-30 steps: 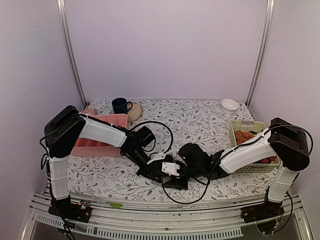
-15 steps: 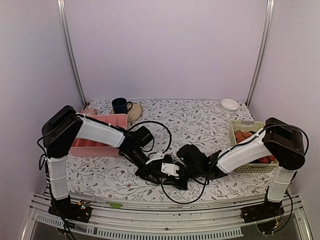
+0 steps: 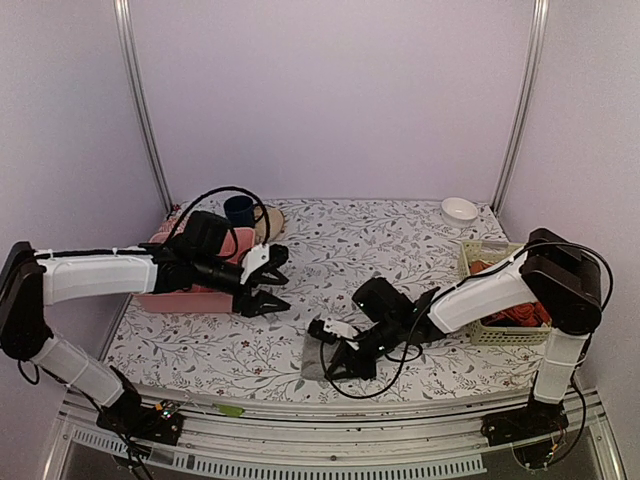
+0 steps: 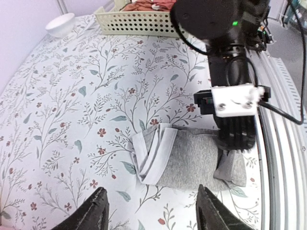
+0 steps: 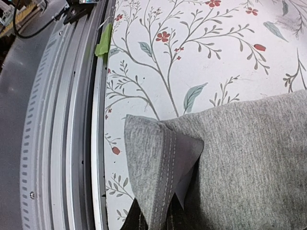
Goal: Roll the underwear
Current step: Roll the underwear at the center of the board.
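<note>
The underwear (image 4: 192, 160) lies as a folded grey bundle on the flowered table near its front edge, with pale trim (image 4: 151, 153) bunched at one end. From the top it shows as a small grey patch, the underwear (image 3: 313, 358). My right gripper (image 3: 338, 360) is shut on a stitched corner of the underwear (image 5: 158, 191), which is lifted a little off the table. My left gripper (image 3: 278, 282) is open and empty, up and off to the left of the cloth, next to the pink tray. Its fingertips (image 4: 98, 211) frame the bundle from a distance.
A pink tray (image 3: 200, 270) sits at the left, with a dark blue mug (image 3: 240, 210) behind it. A white bowl (image 3: 459, 210) stands at the back right. A cream basket (image 3: 495, 290) holds orange-red garments at the right. The metal front rail (image 5: 72, 120) runs close to the underwear.
My left gripper has opened, let go of the underwear and drawn back up and to the left. My right gripper has shut on the cloth's corner near the front edge.
</note>
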`<state>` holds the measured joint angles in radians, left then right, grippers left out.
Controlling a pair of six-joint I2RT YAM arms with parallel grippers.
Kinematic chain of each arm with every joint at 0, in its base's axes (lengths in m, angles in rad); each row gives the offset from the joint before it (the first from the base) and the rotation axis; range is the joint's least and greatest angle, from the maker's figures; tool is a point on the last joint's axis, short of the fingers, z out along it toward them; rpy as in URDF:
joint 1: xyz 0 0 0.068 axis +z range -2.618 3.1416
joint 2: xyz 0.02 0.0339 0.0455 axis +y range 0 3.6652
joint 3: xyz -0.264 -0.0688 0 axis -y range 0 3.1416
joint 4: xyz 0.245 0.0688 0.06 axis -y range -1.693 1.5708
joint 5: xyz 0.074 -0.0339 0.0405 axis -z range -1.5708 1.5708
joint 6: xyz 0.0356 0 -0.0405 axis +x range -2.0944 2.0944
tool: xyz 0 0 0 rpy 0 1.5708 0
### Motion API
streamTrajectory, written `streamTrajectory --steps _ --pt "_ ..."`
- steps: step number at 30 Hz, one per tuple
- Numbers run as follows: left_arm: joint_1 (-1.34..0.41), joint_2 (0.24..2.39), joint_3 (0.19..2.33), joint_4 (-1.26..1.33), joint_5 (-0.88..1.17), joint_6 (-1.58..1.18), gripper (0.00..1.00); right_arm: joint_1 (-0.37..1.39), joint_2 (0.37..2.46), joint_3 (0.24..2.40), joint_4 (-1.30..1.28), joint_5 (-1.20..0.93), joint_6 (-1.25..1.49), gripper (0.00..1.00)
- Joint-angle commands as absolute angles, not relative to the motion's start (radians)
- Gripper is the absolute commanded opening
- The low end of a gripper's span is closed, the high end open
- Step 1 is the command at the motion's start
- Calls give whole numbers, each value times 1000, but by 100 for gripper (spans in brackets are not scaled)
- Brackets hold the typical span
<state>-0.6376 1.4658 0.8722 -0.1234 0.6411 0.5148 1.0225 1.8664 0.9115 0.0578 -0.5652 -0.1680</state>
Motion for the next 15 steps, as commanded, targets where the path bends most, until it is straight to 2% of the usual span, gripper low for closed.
streamTrajectory --steps 1,9,15 --pt "-632 1315 737 -20 536 470 63 958 1944 997 -78 -740 -69 0" --pt "-756 1059 500 38 409 438 63 883 2089 1124 -182 -922 -7 0" --pt "-945 1138 457 46 304 495 60 849 2197 1187 -223 -1031 44 0"
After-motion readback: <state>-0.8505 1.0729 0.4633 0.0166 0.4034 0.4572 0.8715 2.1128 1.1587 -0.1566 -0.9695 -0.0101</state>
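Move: The right gripper already pinches the near edge of the grey underwear; its middle lies about 5 cm ahead of that hand, neither left nor right of it, some 1 cm below. The table's front edge runs roughly 7 cm straight back of the right hand. From the open left hand, the underwear is about 8 cm back, 10 cm to the right and 14 cm below, with the pink organizer some 10 cm ahead and 21 cm to the left. Keep the right fingers shut on the underwear's near hem and roll that wrist some 30 degrees, its top turning forward, while easing the pinched edge about 2 cm forward and slightly down. Meanwhile bring the open left gripper first a little left, then sweep it about 9 cm back towards the robot, sinking late, off the underwear's left side without touching it. ##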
